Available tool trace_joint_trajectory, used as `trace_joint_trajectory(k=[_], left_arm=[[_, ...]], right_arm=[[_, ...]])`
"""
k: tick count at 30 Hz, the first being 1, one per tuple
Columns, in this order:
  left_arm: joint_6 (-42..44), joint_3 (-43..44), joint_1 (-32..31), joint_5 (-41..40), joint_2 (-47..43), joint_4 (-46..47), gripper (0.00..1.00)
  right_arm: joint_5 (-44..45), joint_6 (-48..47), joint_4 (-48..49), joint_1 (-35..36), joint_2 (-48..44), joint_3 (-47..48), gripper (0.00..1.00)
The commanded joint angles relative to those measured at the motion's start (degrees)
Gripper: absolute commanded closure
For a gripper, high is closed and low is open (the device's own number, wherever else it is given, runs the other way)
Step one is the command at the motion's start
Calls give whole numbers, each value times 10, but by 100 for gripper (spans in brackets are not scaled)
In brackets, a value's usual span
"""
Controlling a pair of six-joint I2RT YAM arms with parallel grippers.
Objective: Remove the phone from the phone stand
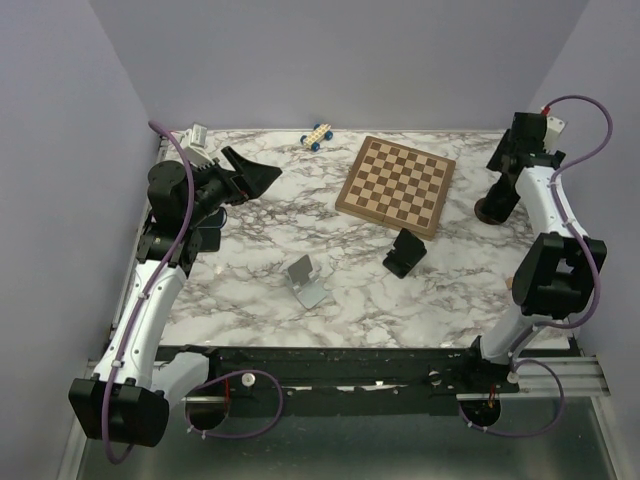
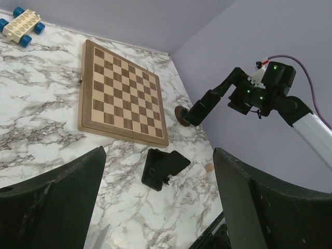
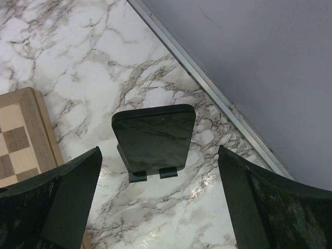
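Observation:
A black phone (image 3: 154,136) leans upright on a black phone stand (image 3: 138,175) on the marble table, right of the chessboard and near the right wall. In the top view the phone and stand (image 1: 491,209) are a dark shape under my right arm. They also show small in the left wrist view (image 2: 181,115). My right gripper (image 3: 158,149) is open and empty, pointing down at the phone from a short way off without touching it. It also shows in the top view (image 1: 499,190). My left gripper (image 1: 255,172) is open and empty, raised over the table's left side.
A wooden chessboard (image 1: 396,186) lies at the back centre. An empty black stand (image 1: 404,252) sits in front of it and also shows in the left wrist view (image 2: 163,168). An empty grey metal stand (image 1: 308,282) is mid-table. A toy car (image 1: 317,136) is at the back.

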Motion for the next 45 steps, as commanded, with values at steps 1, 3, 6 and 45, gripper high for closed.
trace_joint_trajectory(k=[1, 3, 6, 45], left_arm=[[-5, -8, -4, 17, -9, 18, 8], [-7, -9, -4, 20, -8, 18, 8], [-9, -9, -4, 23, -8, 18, 8], [-23, -18, -4, 45, 1, 49, 8]], right_arm=[[-39, -46, -25, -10, 25, 32, 0], [-53, -61, -19, -24, 32, 30, 0], [-115, -63, -18, -55, 44, 29, 0], [-127, -45, 15, -51, 73, 10, 4]])
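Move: The phone still on its round stand lies roughly 10 cm below the open right gripper, about 2 cm ahead and 3 cm to its right. From that gripper, the chessboard's middle is some 24 cm left and 10 cm ahead, and the empty black stand about 24 cm left and 11 cm back. From the left gripper the phone is roughly 60 cm right, 15 cm ahead and 26 cm below. Lower the right gripper about 6 cm onto the upper end of the phone, quickly at first, then easing almost to a stop. Let it swing some 2 to 3 cm right on the way down, then bring most of that back left. Tip the fingers a little more downward and turn about 10 degrees counter-clockwise, keeping them wide open to either side of the phone's top edge. ##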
